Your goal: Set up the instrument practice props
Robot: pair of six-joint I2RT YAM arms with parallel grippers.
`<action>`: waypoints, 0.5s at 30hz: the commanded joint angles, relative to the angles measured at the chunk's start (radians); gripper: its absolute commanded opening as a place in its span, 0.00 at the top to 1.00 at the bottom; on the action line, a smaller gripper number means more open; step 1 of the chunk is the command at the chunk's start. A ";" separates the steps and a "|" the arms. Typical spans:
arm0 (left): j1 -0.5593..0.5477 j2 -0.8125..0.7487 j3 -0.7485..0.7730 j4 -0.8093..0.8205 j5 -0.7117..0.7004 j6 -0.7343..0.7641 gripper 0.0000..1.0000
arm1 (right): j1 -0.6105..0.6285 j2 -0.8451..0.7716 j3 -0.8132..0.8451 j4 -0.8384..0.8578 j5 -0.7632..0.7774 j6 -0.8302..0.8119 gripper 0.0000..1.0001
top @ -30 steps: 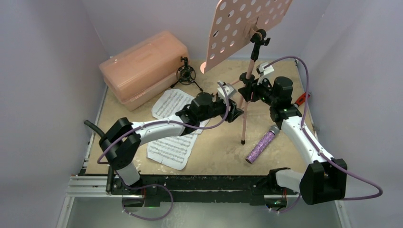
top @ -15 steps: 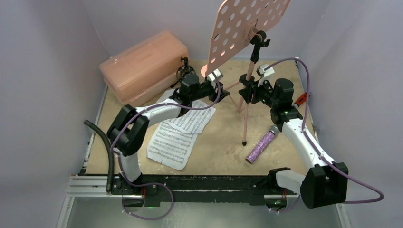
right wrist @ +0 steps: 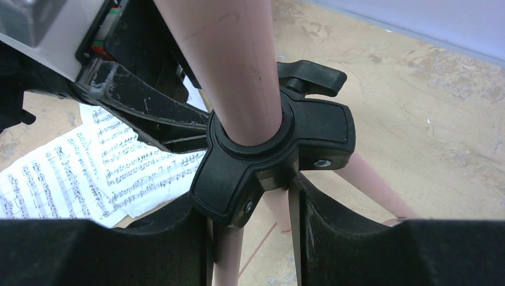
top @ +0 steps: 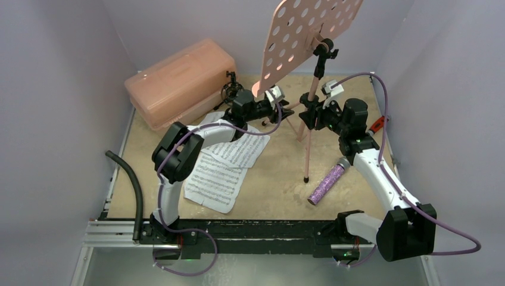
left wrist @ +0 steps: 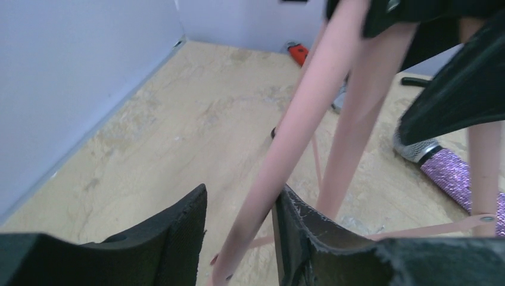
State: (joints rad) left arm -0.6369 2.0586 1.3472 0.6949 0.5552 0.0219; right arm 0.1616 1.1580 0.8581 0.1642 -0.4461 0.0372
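Note:
The pink music stand [top: 315, 30] stands tilted at the back, its perforated desk high up. My right gripper [top: 306, 116] is shut on it just under the black leg hub [right wrist: 274, 149], the pads [right wrist: 333, 238] pressing the legs. My left gripper [top: 287, 111] is open around one thin stand leg [left wrist: 262, 196]; the leg touches one finger and a gap shows at the other [left wrist: 178, 232]. The glittery purple microphone [top: 327, 182] lies on the table at the right. Two sheet-music pages [top: 217, 179] overlap left of centre. The black mini tripod [top: 231, 92] is partly hidden behind my left arm.
A big pink plastic case [top: 178, 80] sits at the back left. A red-handled tool [top: 378, 124] lies by the right wall. A black hose [top: 128, 179] runs along the left edge. Walls close in on three sides.
My left arm swung from in front of the stand to its back-left leg, and its jaws narrowed. The stand's desk tipped slightly. The right gripper kept its hold.

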 commanded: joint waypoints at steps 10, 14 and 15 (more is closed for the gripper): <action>-0.004 -0.001 0.052 0.109 0.090 0.016 0.98 | 0.012 0.034 0.057 0.025 -0.085 0.006 1.00; -0.003 -0.038 0.008 0.109 0.061 0.023 1.00 | 0.012 0.055 0.077 0.029 -0.083 0.008 1.00; -0.004 -0.052 -0.004 0.105 0.040 0.028 1.00 | 0.012 0.061 0.085 0.027 -0.082 0.006 1.00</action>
State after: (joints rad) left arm -0.6434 2.0678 1.3685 0.7422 0.6209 0.0654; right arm 0.1612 1.1950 0.8829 0.1703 -0.4500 0.0265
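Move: The music stand's left leg already runs between the left gripper's open fingers, about 1 cm to the right of its hand point. The stand's black hub is some 6 cm to the right, 2 cm ahead and 7 cm higher; the sheet music lies roughly 19 cm left, 9 cm back and 18 cm below. From the right gripper, already clasping the stand at the hub, the left leg's stretch is about 7 cm left, 1 cm ahead and 7 cm lower. Close the left gripper on the stand's left leg until its pads pinch the tube, letting the hand ride up about 1.5 cm and 1 cm to the right as it shuts, with a small wrist turn of some 5 degrees; then hold there. Keep the right gripper clasped at the hub and, towards the end, ease it forward about 1 cm. ##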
